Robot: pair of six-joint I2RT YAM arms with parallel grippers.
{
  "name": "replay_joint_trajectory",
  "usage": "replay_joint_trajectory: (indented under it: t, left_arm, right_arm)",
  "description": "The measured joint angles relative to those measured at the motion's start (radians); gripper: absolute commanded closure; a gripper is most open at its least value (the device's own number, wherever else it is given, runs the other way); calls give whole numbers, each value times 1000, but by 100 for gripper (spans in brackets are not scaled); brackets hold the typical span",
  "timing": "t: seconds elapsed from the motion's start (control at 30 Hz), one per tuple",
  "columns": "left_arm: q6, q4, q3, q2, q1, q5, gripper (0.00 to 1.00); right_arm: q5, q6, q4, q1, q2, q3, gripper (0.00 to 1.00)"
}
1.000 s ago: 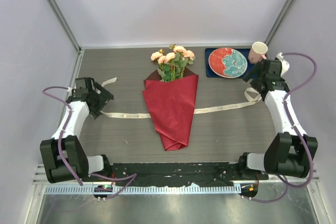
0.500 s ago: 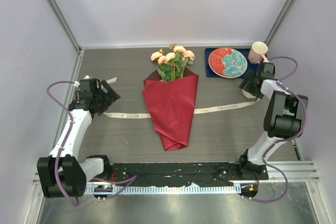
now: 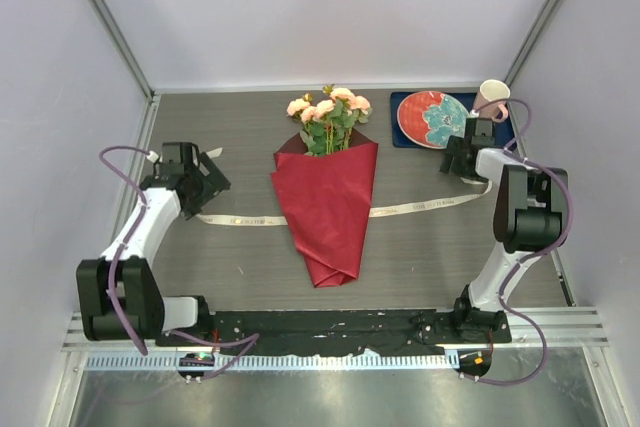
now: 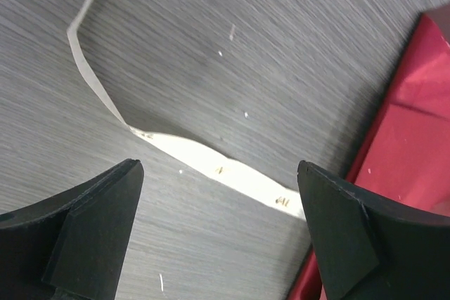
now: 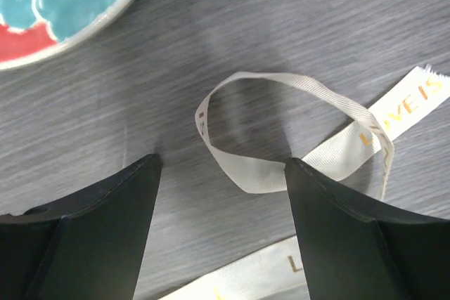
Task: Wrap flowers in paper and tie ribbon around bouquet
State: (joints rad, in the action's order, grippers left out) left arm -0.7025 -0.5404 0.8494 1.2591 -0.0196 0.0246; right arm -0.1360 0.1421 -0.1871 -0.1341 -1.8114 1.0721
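Observation:
The bouquet lies mid-table: peach-pink flowers (image 3: 328,119) stick out of the dark red paper (image 3: 327,209), which is wrapped into a cone. The cream ribbon (image 3: 240,219) runs flat under the cone and out on both sides. My left gripper (image 3: 208,182) stands open over the left stretch of ribbon (image 4: 211,166), with the paper's edge (image 4: 415,138) to its right. My right gripper (image 3: 457,155) stands open over the ribbon's looped right end (image 5: 295,86). Neither gripper (image 4: 218,170) (image 5: 223,161) holds anything.
A red and teal plate (image 3: 433,119) sits on a small dark blue mat (image 3: 400,137) at the back right, close to my right gripper. A pink cup (image 3: 492,97) stands beside it. Side walls close in left and right.
My right gripper has swung left toward the plate, above the ribbon's loop, its arm now folded upright. My left gripper has shifted slightly right toward the bouquet. The bouquet and ribbon have not moved.

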Motion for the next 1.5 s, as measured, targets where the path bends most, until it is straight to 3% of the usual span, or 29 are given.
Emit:
replay_joint_trajectory:
  t: [0.1, 0.13, 0.2, 0.23, 0.27, 0.43, 0.57, 0.63, 0.67, 0.77, 0.87, 0.93, 0.97, 1.07, 1.23, 1.43, 1.47, 1.5]
  left_arm:
    - [-9, -10, 50, 84, -24, 27, 2]
    - [-19, -10, 65, 116, -39, 32, 2]
    - [-35, -11, 81, 175, -78, 45, 2]
    - [-50, -9, 84, 200, -97, 53, 2]
    - [-59, -10, 84, 222, -114, 59, 2]
    - [-85, -3, 83, 303, -161, 88, 2]
    - [-86, 0, 83, 321, -167, 87, 5]
    - [-89, 21, 75, 320, -172, 83, 14]
    - [-93, 35, 68, 320, -178, 79, 29]
    - [-102, 46, 59, 335, -203, 68, 52]
    - [-102, 66, 55, 343, -219, 64, 65]
    - [-98, 81, 47, 343, -224, 60, 69]
    - [-93, 89, 43, 343, -225, 58, 83]
    - [-80, 119, 28, 337, -226, 50, 100]
    - [-71, 139, -17, 287, -226, 29, 100]
    - [-81, 133, -130, 3, -222, -5, 100]
    - [-84, 130, -143, -60, -214, -16, 100]
    - [-89, 130, -153, -116, -206, -21, 100]
  right_arm:
    - [-49, -12, -6, 30, -22, 25, 30]
    - [-63, -12, -7, 34, -26, 31, 45]
    - [-73, -13, -8, 34, -29, 32, 66]
    - [-75, -11, -12, 34, -30, 33, 91]
    - [-72, -7, -18, 34, -31, 36, 100]
    - [-46, 57, -71, 36, -23, 63, 100]
    - [37, 149, -124, 79, 113, 37, 100]
    - [103, 213, -140, 142, 249, 19, 100]
    - [144, 250, -133, 190, 319, 17, 100]
    - [249, 362, -52, 385, 479, 29, 100]
    - [335, 487, 80, 562, 509, 50, 100]
    - [361, 570, 179, 673, 461, 72, 100]
    - [364, 597, 210, 719, 427, 89, 100]
    - [370, 679, 323, 851, 265, 154, 100]
    - [366, 756, 431, 980, 26, 228, 100]
    - [356, 776, 499, 1007, -178, 334, 100]
    - [357, 775, 501, 1007, -219, 373, 99]
    - [362, 773, 503, 1008, -263, 416, 89]
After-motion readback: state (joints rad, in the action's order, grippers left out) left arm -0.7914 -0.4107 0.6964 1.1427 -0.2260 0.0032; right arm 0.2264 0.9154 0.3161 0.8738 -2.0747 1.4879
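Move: The ribbon's right tail curls up between the right hand's open fingers, practically at the hand point and some 1 cm below it. From this hand the plate is about 13 cm ahead and 7 left, the mug 19 ahead and 8 right, and the middle of the paper-wrapped bouquet about 37 left and 12 back. The ribbon's left tail lies about 7 cm left of the left hand, 1 ahead and 8 below; the bouquet's middle is 29 cm to its right and 8 back. The right hand shuts almost on the spot on the ribbon's curled right tail, then lifts it and sweeps it fast to the left across the wrapped bouquet, nearly 60 cm, arching up and sinking again past the paper's left edge while the wrist rolls its left side up and turns counter-clockwise. Meanwhile the left hand goes down and left, about 8 cm each way, pinches the ribbon's left tail off the table, and rises with it towards its starting height. ##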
